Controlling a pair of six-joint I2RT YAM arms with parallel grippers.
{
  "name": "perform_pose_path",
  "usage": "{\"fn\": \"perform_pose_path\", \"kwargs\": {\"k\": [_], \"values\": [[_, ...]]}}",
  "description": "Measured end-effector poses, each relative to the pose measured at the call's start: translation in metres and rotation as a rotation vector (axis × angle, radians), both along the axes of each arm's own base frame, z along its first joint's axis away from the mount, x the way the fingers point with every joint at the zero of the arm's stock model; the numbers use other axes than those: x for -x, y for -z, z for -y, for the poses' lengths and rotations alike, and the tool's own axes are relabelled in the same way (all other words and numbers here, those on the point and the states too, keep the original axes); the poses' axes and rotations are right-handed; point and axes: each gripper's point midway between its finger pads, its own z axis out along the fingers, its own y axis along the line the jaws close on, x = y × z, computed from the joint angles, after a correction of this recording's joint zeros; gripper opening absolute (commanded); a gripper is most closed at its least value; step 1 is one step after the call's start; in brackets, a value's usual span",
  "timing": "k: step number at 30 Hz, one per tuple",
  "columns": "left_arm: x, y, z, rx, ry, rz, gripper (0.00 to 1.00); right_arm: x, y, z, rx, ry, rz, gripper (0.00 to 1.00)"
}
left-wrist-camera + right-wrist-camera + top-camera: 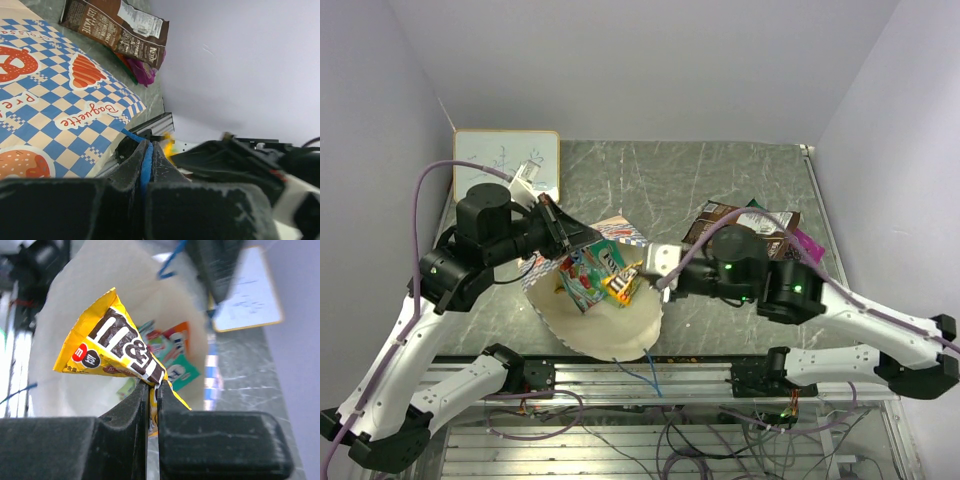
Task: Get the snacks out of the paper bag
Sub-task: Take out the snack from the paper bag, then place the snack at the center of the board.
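Observation:
The paper bag (610, 330) stands upright between the arms, mouth held open, its blue-and-white checkered side (50, 100) facing the back of the table. My left gripper (582, 235) is shut on the bag's blue cord handle (146, 165), which is pinched between the fingertips (148, 147). My right gripper (642, 272) is at the bag's mouth, shut on a corner of a yellow M&M's packet (110, 347). More colourful packets (175, 357) lie deeper inside the bag (100, 280). A brown bag with a white label (720, 218) and a purple packet (808, 243) lie on the table to the right.
A small whiteboard (495, 160) lies at the table's back left corner. The table's metal front rail (650, 375) runs just below the bag. Pale grey walls close in the left, back and right sides. The right arm partly covers the brown bag.

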Motion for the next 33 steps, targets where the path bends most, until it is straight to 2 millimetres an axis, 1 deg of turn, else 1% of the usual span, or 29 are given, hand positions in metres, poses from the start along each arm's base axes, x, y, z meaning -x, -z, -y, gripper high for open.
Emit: {"fn": "perform_pose_path", "kwargs": {"k": [2, 4, 6, 8, 10, 13, 16, 18, 20, 22, 24, 27, 29, 30, 33], "values": [[-0.003, 0.002, -0.002, -0.008, -0.017, -0.001, 0.07, -0.008, -0.035, 0.010, -0.073, 0.069, 0.025, 0.00], [-0.006, 0.004, -0.003, -0.022, -0.031, 0.000, 0.07, -0.018, -0.060, 0.023, -0.136, 0.152, 0.054, 0.00], [-0.008, 0.007, -0.005, -0.035, -0.044, -0.005, 0.07, -0.029, -0.072, 0.037, -0.171, 0.241, 0.079, 0.00], [-0.009, 0.011, -0.006, -0.048, -0.053, -0.013, 0.07, -0.043, -0.076, 0.053, -0.191, 0.355, 0.103, 0.00], [-0.009, 0.013, -0.008, -0.055, -0.061, -0.017, 0.07, -0.057, -0.073, 0.065, -0.196, 0.465, 0.118, 0.00], [-0.010, 0.015, -0.009, -0.066, -0.070, -0.021, 0.07, -0.075, -0.058, 0.080, -0.173, 0.606, 0.140, 0.00], [-0.010, 0.017, -0.011, -0.076, -0.076, -0.020, 0.07, -0.085, -0.040, 0.088, -0.157, 0.683, 0.157, 0.00], [-0.011, 0.016, -0.011, -0.083, -0.076, -0.016, 0.07, -0.090, -0.034, 0.095, -0.161, 0.722, 0.163, 0.00], [-0.012, 0.015, -0.011, -0.089, -0.075, -0.012, 0.07, -0.096, -0.034, 0.104, -0.193, 0.770, 0.165, 0.00], [-0.014, 0.014, -0.010, -0.094, -0.070, -0.006, 0.07, -0.108, -0.040, 0.116, -0.238, 0.853, 0.164, 0.00], [-0.015, 0.012, -0.008, -0.099, -0.058, 0.004, 0.07, -0.125, -0.042, 0.130, -0.268, 0.955, 0.155, 0.00], [-0.017, 0.008, -0.005, -0.102, -0.037, 0.027, 0.07, -0.165, -0.035, 0.153, -0.281, 1.134, 0.108, 0.00], [-0.018, 0.005, -0.003, -0.101, -0.021, 0.047, 0.07, -0.191, -0.025, 0.164, -0.283, 1.239, 0.066, 0.00], [-0.018, 0.003, -0.002, -0.099, -0.014, 0.056, 0.07, -0.200, -0.018, 0.168, -0.282, 1.275, 0.048, 0.00], [-0.017, -0.001, 0.001, -0.091, 0.008, 0.082, 0.07, -0.228, 0.011, 0.187, -0.296, 1.433, -0.048, 0.00]]}}
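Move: The M&Ms pouch is already in my right hand, over the paper bag. From that hand the pile of snacks already taken out, a brown packet on top, lies about 25 cm ahead, 28 cm to the right and 30 cm down; its purple packet is some 15 cm farther right. The snacks still in the bag are roughly 10 cm ahead, 11 cm left and 24 cm below. From my left hand the brown packet lies about 19 cm ahead, 35 cm right and 35 cm lower. I keep the M&Ms pouch pinched and swing my right hand away from the paper bag towards the pile, some 23 cm forward and 18 cm right, rising about 7 cm early and sinking back by the end. The wrist turns roughly 80 degrees clockwise, so my fingers go from pointing left to pointing forward. My left hand keeps hold of the bag's blue handle, shifting only slightly. ##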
